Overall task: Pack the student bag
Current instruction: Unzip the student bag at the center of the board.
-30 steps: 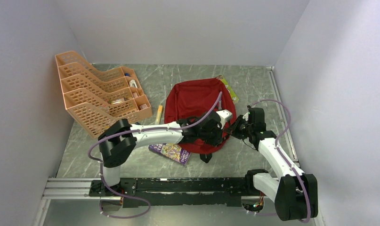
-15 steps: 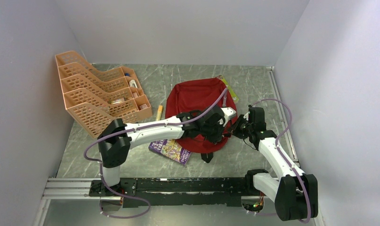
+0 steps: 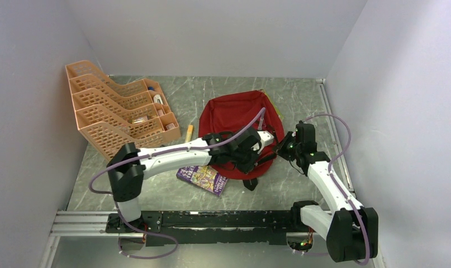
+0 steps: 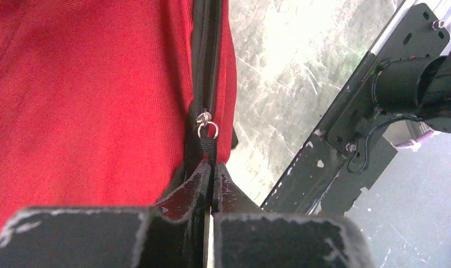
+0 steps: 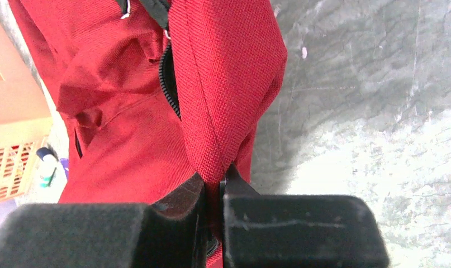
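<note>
The student bag [image 3: 234, 114] lies flat mid-table, red with black zippers. My left gripper [image 3: 246, 166] reaches across its near edge. In the left wrist view it [image 4: 213, 166] is shut on the black zipper pull tab [image 4: 210, 148], which hangs from a metal ring on the slider. The red fabric [image 4: 89, 84] fills the left of that view. My right gripper [image 3: 283, 146] is at the bag's right edge. The right wrist view shows it [image 5: 214, 178] shut on a raised fold of the bag's red fabric [image 5: 228, 67], with a zipper line running beside the fold.
An orange tray rack [image 3: 114, 120] holding small items stands at the back left. A purple book [image 3: 203, 178] lies by the bag's near left corner, under my left arm. An orange marker [image 3: 188, 132] lies left of the bag. The black base rail [image 3: 212, 220] runs along the near edge.
My left gripper has moved left along the bag's near edge, still holding the zipper pull. My right gripper has kept its hold on the fabric and shifted slightly away.
</note>
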Robot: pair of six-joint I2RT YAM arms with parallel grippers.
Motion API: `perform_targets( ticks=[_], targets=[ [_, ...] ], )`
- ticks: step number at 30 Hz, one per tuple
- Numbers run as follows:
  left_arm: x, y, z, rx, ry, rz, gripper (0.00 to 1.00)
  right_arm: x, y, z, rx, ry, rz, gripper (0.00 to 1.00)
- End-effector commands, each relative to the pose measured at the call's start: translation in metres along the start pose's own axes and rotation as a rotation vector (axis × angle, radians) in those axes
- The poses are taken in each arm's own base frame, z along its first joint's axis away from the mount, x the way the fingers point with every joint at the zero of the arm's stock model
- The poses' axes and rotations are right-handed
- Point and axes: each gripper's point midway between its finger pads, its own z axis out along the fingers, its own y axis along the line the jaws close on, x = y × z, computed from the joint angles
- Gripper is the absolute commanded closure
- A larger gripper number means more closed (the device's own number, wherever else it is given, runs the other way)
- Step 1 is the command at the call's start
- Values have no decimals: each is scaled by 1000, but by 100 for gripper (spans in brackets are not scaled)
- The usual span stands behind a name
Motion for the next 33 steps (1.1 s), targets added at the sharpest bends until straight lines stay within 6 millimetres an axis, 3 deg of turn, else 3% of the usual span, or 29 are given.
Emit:
perform_targets(
  ticks=[1, 11, 17, 23, 29, 33],
  targets=[
    [5, 2, -48, -35, 3, 12, 95, -51, -3, -3, 78, -183, 7, 100],
    [17, 37, -100, -231, -28, -44, 95, -58, -18, 0, 150, -219, 10, 100],
    [36, 75, -126, -412, -51, -89, 95, -59, -22, 1, 167, -219, 6, 100],
    [64, 126, -130, -518, -50, -240, 95, -59, -22, 1, 169, -217, 2, 100],
    [77, 175, -130, -574, -89, -349, 95, -57, -25, -2, 179, -209, 0, 100],
    [79, 190, -118, -573, -78, -337, 95, -56, -24, -6, 174, -202, -7, 100]
  ],
)
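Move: The left gripper already pinches the zip pull; the zip's left end lies about 17 cm to its left, 7 cm ahead and some 4 cm lower. Beyond the bag's left side, the treehouse book is about 18 cm left and 5 cm ahead, and the yellow tube 24 cm left and 22 cm ahead, both roughly 10 cm lower. For the right gripper, clamped on the bag's edge, that zip end is about 26 cm left, level fore and aft and 3 cm lower. Keep the zip pull pinched and sweep the left gripper some 19 cm left along the zip towards its left end, lifting about 5 cm early, then sinking back while reaching 7 cm forward, and turning roughly 35 degrees counter-clockwise. Hold the bag's edge with the right gripper as the counter-grip, easing it forward and right by 1 to 2 cm. ##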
